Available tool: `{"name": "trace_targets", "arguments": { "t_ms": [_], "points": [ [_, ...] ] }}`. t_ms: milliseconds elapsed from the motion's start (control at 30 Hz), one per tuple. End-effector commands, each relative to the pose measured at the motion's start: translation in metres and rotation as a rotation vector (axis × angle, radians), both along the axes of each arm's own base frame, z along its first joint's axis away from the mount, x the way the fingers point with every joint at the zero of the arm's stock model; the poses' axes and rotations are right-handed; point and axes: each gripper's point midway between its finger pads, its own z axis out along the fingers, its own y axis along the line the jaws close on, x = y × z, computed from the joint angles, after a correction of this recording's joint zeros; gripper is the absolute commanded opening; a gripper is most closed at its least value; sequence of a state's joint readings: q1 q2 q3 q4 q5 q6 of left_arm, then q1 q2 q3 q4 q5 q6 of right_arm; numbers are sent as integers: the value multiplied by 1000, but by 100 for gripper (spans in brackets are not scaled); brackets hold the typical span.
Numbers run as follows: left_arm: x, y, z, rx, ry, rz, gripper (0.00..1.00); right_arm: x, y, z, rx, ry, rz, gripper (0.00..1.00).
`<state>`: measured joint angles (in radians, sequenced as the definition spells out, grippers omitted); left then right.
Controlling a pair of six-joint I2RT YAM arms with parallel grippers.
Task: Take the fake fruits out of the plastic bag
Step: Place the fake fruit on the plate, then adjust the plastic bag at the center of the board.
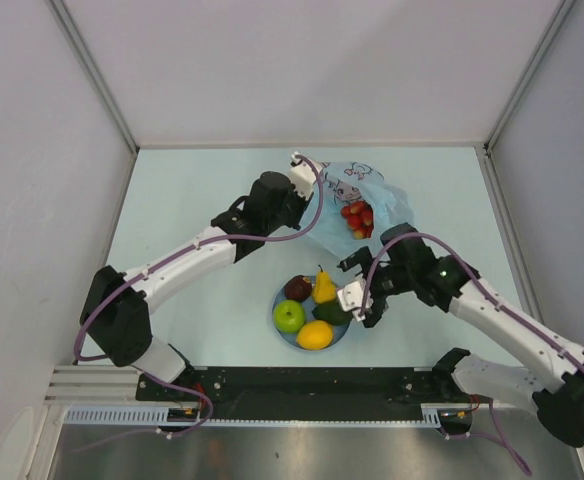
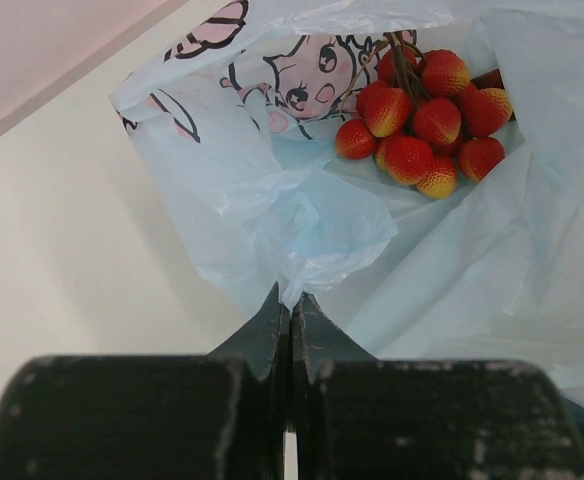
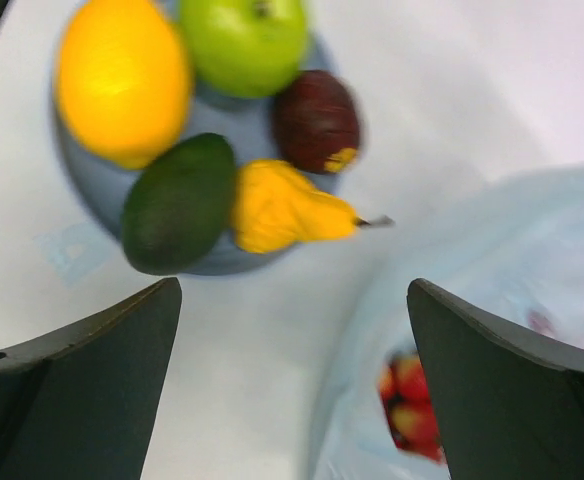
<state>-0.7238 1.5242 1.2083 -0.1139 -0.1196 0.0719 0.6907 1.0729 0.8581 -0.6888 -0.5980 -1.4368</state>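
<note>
The light-blue plastic bag (image 1: 372, 190) lies at the table's far centre, its mouth open. A bunch of red fruit (image 1: 357, 219) (image 2: 422, 120) rests inside. My left gripper (image 1: 314, 208) (image 2: 291, 305) is shut on a gathered fold of the bag's edge (image 2: 302, 240). A green apple (image 1: 289, 316), dark red fruit (image 1: 298, 289), yellow pear (image 1: 323, 287), lemon (image 1: 315, 335) and dark green oval fruit (image 1: 330, 312) sit on the blue plate (image 1: 278, 300). My right gripper (image 1: 357, 288) (image 3: 292, 290) hangs open and empty above the table between plate and bag. In the right wrist view, the pear (image 3: 282, 208) and oval fruit (image 3: 179, 203) lie beyond its fingers.
White walls close the table in at the back and on both sides. The black base rail (image 1: 302, 385) runs along the near edge. Bare table (image 1: 192, 190) stretches to the left of the bag.
</note>
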Motion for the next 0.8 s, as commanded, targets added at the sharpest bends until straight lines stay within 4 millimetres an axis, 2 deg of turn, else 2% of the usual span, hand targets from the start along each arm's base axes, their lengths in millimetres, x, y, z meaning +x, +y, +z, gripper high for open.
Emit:
{"name": "trace_targets", "arguments": {
  "t_ms": [0,33,67,100,133,167,200,233,267,300,433,600,633,700,733,767],
  "points": [
    [6,-7,29,-43,-67,-6,0,26,4,52,190,-8,-253,100],
    [5,-6,30,-44,-69,-3,0,39,-2,57,214,-10,-338,100],
    [5,-6,33,-48,-73,-1,1,47,-5,60,268,91,-473,100],
    [5,-6,34,-47,-74,0,0,71,-4,82,384,90,-575,100],
    [5,-6,34,-49,-73,2,0,84,-8,89,443,164,-672,100],
    [6,-5,35,-52,-72,3,0,104,-20,82,474,310,-805,100],
    [5,-6,34,-55,-64,1,0,114,-18,99,520,372,-833,97],
    [4,-7,35,-60,-64,-4,0,123,-19,103,544,426,-880,87],
    [3,-7,36,-64,-63,-4,0,139,-22,92,559,536,-987,83],
    [2,-8,36,-70,-59,-7,0,151,-23,103,601,548,-1018,80],
    [-1,-8,38,-77,-59,-17,0,193,-34,87,665,600,-1180,60],
    [-5,-8,41,-83,-66,-30,0,231,-42,68,699,668,-1309,51],
    [-6,-8,40,-82,-64,-35,0,243,-55,58,713,683,-1397,49],
    [-10,-8,35,-79,-53,-39,0,249,-74,43,700,676,-1503,47],
    [-13,-9,35,-84,-52,-49,0,255,-96,37,710,641,-1586,47],
    [-15,-10,33,-88,-47,-58,0,255,-105,28,697,632,-1617,48]
  ]
}}
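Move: The right hand, empty and just above the plate, has the bunch of red fruits in the bag about 24 cm ahead, 4 cm to its right and 8 cm lower. The pear lies about 3 cm ahead and 6 cm left of this hand, the avocado roughly 3 cm back and 5 cm left, both some 7 cm below. From the left hand, which still pinches the bag's edge, the bunch is about 6 cm ahead, 15 cm right and 13 cm below. Swiftly forward from the plate to the bag's mouth, some 23 cm and about 6 cm to the right, the empty right hand arcs upward first, then sinks towards the bunch of red fruits. On the way it swings some 80 degrees clockwise, so that its fingers point forward-left and down, and narrows them from wide open to about half. The left hand stays put, keeping the bag's edge pinched. ##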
